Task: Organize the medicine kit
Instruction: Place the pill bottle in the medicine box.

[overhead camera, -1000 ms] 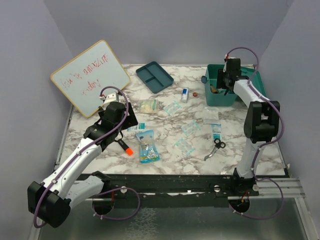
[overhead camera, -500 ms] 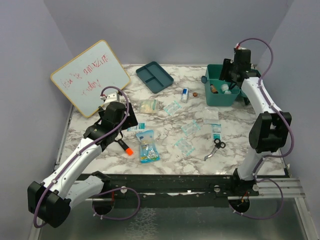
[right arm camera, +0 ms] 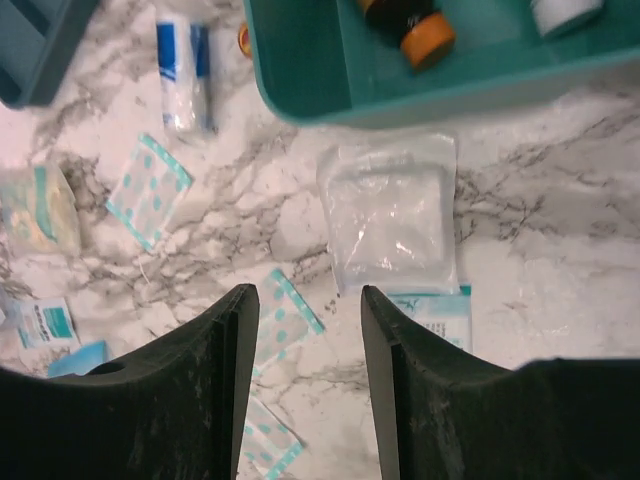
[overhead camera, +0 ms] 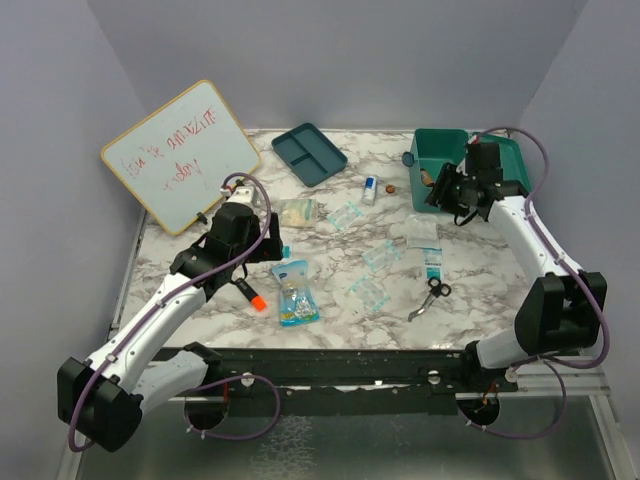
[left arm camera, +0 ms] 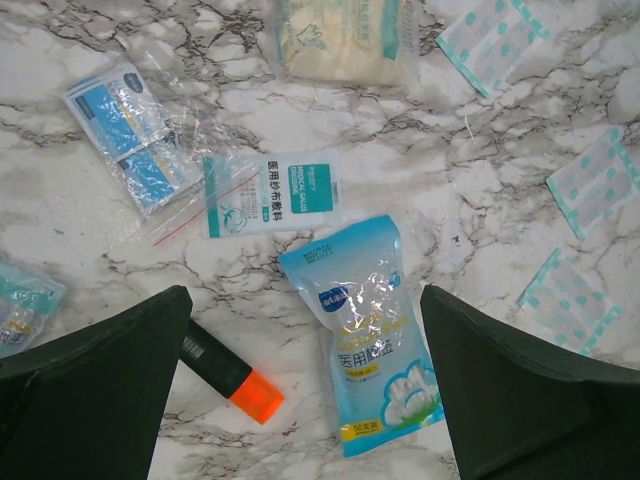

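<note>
The medicine kit (overhead camera: 446,142) is a teal box standing open at the back right; its front wall (right arm camera: 320,85) fills the top of the right wrist view, with a brown orange-capped bottle (right arm camera: 412,27) inside. My right gripper (overhead camera: 448,198) hovers just in front of the kit, open (right arm camera: 310,300) with nothing between its fingers, over a clear gauze bag (right arm camera: 392,215) and a dotted plaster (right arm camera: 285,318). My left gripper (overhead camera: 272,243) hangs wide open (left arm camera: 305,295) above a blue cotton swab packet (left arm camera: 372,335) and a black marker with an orange cap (left arm camera: 235,375).
A flat teal divided tray (overhead camera: 309,153) and a whiteboard (overhead camera: 180,155) stand at the back left. Loose on the marble lie a white and blue tube (overhead camera: 370,188), scissors (overhead camera: 432,295), a gauze packet (left arm camera: 270,192), a beige pack (left arm camera: 345,35) and several plasters (left arm camera: 590,185).
My right gripper has come out from over the kit and up, to hover above the table in front of it. The left gripper has shifted slightly to the right.
</note>
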{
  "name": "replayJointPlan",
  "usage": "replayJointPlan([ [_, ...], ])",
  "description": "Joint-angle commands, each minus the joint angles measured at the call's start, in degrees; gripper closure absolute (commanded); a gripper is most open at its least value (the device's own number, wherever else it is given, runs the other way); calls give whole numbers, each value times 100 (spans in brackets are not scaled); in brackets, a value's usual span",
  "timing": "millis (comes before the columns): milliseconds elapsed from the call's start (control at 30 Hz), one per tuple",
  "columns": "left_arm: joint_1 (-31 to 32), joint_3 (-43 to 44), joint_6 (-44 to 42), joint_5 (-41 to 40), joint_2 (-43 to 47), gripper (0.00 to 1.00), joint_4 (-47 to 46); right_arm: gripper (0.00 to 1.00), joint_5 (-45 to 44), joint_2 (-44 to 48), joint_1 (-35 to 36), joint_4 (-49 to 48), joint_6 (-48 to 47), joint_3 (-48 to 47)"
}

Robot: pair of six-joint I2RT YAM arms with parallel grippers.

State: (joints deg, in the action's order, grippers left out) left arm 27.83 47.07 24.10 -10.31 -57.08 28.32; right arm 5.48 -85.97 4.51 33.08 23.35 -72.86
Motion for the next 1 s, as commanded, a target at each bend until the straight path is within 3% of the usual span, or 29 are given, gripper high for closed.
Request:
replayJointPlan([
  [0, 3, -14, -565, 566, 121, 1, -118, 49, 83, 469, 117, -266, 224, 786],
  [133, 2, -95, -591, 715, 102, 1, -181, 48, -37, 461, 147, -938, 61, 1364],
  [400, 2, -82, -703, 849, 109, 1, -195, 48, -845, -115, 182, -1566, 113, 1635],
  [600, 1, -100, -713, 828, 130, 1, -195, 49, -1296, -532, 188, -1684, 39, 1574],
  [967, 0, -100, -713, 820, 178, 1, -203, 49, -1259, -1077, 184, -1747, 152, 1606],
])
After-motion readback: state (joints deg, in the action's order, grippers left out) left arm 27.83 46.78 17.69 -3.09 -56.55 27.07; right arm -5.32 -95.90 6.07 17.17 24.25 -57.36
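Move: The clear zip bag lies about 16 cm below the right hand, some 2 cm ahead and 1 cm to its right. The medicine box stands about 15 cm ahead and 6 cm right of that hand; the gauze packet lies roughly 6 cm back and 2 cm right, and the nearest bandage strip 4 cm back and 9 cm left. From the left hand, the zip bag is some 14 cm ahead and 36 cm to the right. Lower the right gripper about 13 cm, empty and half open, towards the clear zip bag in front of the medicine box. Start down and back by some 3.5 cm, then ease forward again and slightly right as you sink, tipping the fingers more steeply down by about 10 degrees. Shift the wide-open left gripper barely 2 cm right, turning it clockwise. ##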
